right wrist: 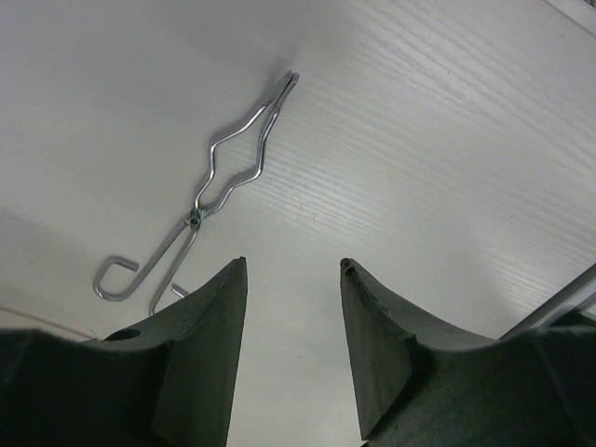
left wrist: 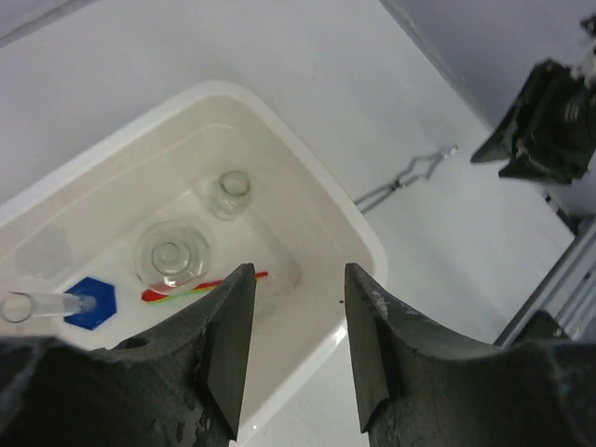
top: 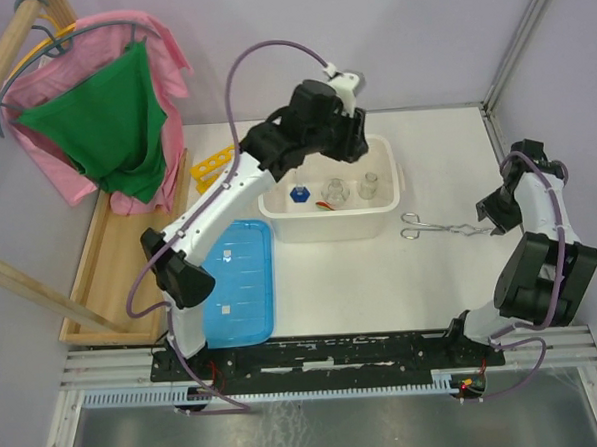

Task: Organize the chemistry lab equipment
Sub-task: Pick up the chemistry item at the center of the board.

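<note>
A white tub point(top: 278, 207) holds two clear glass flasks point(left wrist: 172, 256) point(left wrist: 230, 193), a blue-based tube point(left wrist: 65, 304) standing upright, and thin coloured rods point(left wrist: 191, 290). My left gripper point(left wrist: 298, 273) hovers open over the tub's right part with nothing between its fingers. Metal scissor-handled tongs point(top: 439, 227) lie flat on the table to the right of the tub. My right gripper point(right wrist: 291, 265) stands open just past the tongs' point(right wrist: 209, 196) tip end, apart from them. A yellow tube rack point(top: 212, 168) lies left of the tub, partly hidden by the left arm.
A flat blue ribbed lid point(top: 238, 282) lies front left of the tub. A wooden tray point(top: 110, 263) runs along the table's left edge, with pink and green cloths point(top: 113, 123) hanging on a rack above it. A wall post point(top: 488, 103) stands at the back right corner.
</note>
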Controlling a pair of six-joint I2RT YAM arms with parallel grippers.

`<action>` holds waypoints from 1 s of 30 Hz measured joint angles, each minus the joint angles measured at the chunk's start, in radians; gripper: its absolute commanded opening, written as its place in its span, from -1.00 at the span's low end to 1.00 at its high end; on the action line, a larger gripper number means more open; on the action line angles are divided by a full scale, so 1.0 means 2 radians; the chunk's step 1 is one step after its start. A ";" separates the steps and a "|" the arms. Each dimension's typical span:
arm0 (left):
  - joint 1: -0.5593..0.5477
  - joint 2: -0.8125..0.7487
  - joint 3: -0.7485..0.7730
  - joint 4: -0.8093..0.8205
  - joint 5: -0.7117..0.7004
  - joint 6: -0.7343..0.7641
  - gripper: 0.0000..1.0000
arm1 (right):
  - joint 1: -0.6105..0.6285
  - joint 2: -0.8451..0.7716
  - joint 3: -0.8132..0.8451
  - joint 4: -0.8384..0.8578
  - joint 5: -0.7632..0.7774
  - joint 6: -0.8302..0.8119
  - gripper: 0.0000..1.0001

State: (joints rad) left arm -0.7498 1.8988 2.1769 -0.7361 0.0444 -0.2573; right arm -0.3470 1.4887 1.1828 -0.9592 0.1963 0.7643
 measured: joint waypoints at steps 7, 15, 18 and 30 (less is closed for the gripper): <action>-0.086 0.036 -0.017 0.017 0.005 0.059 0.04 | -0.028 0.037 0.010 0.005 -0.003 0.022 0.04; -0.135 0.057 -0.020 0.018 0.005 0.103 0.06 | -0.065 0.092 0.030 0.018 0.000 0.038 0.02; -0.146 0.057 -0.024 0.023 0.003 0.116 0.07 | -0.071 0.114 0.032 0.021 -0.001 0.041 0.01; -0.163 0.061 -0.046 0.032 -0.034 0.133 0.07 | -0.071 0.177 0.039 0.046 -0.019 0.044 -0.03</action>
State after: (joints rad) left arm -1.0760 2.0216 2.0853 -0.6712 -0.0238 0.0093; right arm -0.4885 1.8423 1.2606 -0.8669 0.1577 0.8520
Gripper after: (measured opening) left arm 0.536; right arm 0.496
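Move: The metal tongs on the bare table are the thing to pick up. Their middle is about 5 cm to the right hand's left, level with it and some 10 cm below, and their jaw tip about 5 cm to its right. The white bin's centre is some 31 cm left and 9 cm ahead of this hand. For the left hand, the tongs are about 26 cm right, 13 cm back and 33 cm below; the bin is 28 cm beneath, 2 cm left and 3 cm back. Sinking about 8 cm onto the jaw end of the tongs, the right hand first slips some 5 cm to the right, then goes nearly straight down, turning a little clockwise, with fingers still half open around the tip. The left hand sweeps right, back and down from over the bin towards the tongs' handles, about 18 cm in all, turning some 25 degrees clockwise and slowing, fingers half open. ##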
